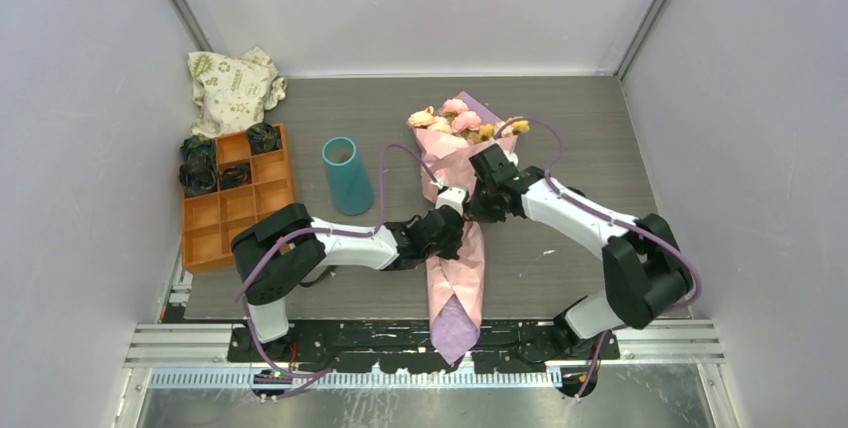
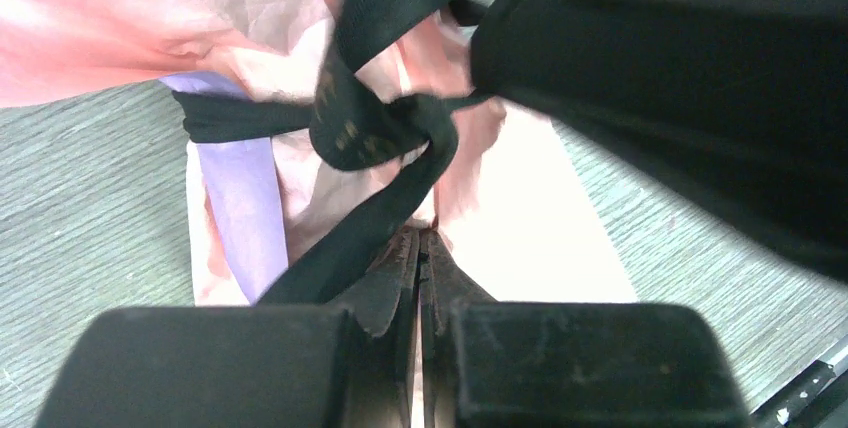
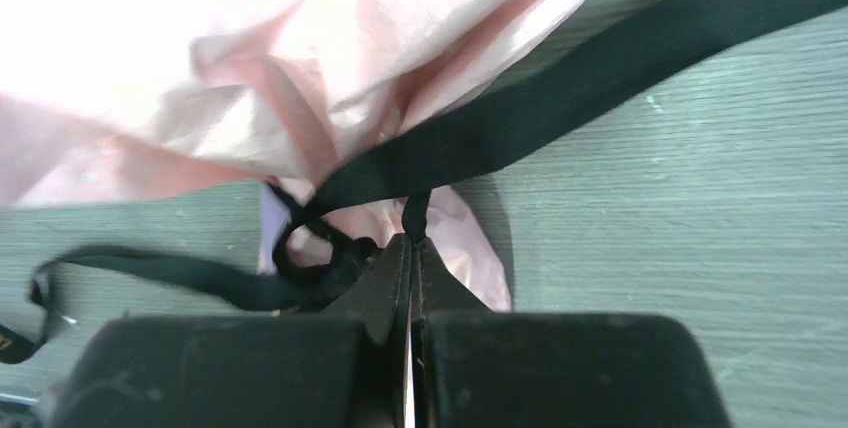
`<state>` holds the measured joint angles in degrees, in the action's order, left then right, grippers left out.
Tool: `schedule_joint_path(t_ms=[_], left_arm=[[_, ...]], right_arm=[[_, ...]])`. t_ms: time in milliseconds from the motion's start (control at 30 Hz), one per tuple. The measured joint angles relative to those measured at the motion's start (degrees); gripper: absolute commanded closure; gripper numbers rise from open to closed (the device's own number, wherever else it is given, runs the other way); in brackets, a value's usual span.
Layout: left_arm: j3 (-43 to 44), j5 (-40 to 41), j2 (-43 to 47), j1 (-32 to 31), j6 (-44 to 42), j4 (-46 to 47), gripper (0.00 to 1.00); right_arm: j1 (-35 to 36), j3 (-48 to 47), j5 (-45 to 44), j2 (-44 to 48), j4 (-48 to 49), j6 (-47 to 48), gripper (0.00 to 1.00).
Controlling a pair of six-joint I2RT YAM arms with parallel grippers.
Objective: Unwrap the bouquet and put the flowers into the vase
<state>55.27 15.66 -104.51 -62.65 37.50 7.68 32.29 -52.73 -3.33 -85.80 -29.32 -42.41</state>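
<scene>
The bouquet (image 1: 455, 283) lies lengthwise on the table in pink and lilac paper, its flowers (image 1: 452, 118) pointing to the far side. A black ribbon (image 2: 380, 133) is knotted round its middle. My left gripper (image 1: 452, 216) (image 2: 425, 233) is shut, tips against the pink paper; one ribbon strand runs under its left finger, and I cannot tell if anything is pinched. My right gripper (image 1: 472, 206) (image 3: 413, 238) is shut on a narrow fold of the ribbon (image 3: 560, 98) right beside the knot. The teal vase (image 1: 347, 176) stands upright left of the bouquet.
An orange compartment tray (image 1: 215, 228) with small dark bundles sits at the left table edge. A cream printed cloth bag (image 1: 232, 86) lies behind it in the far left corner. Grey walls close in the table on three sides.
</scene>
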Motion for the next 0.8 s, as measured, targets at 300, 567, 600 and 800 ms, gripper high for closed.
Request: schedule_joint_path(t_ms=[300,567,600,800], left_arm=[[-0.6,0.1,-0.5,1.2,0.5,2.4,0.98],[-1.1,-0.1,-0.7,1.3,1.1,3.5,0.98],[-1.2,-0.1,-0.6,1.4,1.2,3.6,0.98],[-2.5,-0.5,0.9,1.7,1.3,3.5,0.98]], right_arm=[[0.2,-16.2,-10.9,12.8,-13.1,4.1,0.99],[0.2,-25.7,-20.1,18.6,-20.7,6.9,0.77],[0.2,-26.2,-20.1,18.5,-21.1,7.1,0.7],[0.1,-18.4,-14.1,17.9,-17.3,6.4,0.52]])
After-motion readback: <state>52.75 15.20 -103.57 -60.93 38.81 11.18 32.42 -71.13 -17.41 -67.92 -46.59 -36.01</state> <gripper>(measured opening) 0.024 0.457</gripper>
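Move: The right fingers are already shut on a black ribbon strand. The knot on the bouquet's neck lies about 3 cm to their left, 1 cm back and 3 cm below. From that hand the flower heads are some 16 cm ahead and 2 cm left, the vase about 24 cm left and 4 cm ahead. The left fingers already pinch the wrapper, with the knot about 3 cm ahead and 1 cm left, near their height. Pull the right gripper quickly up from the knot, about 23 cm, drifting right over the top part and tipping the fingers some 30 degrees to point farther forward. Then open it about halfway and sink back some 5 cm towards the bouquet. Keep the left fingers shut on the wrapper just below the knot, with only about a centimetre of forward drift. ##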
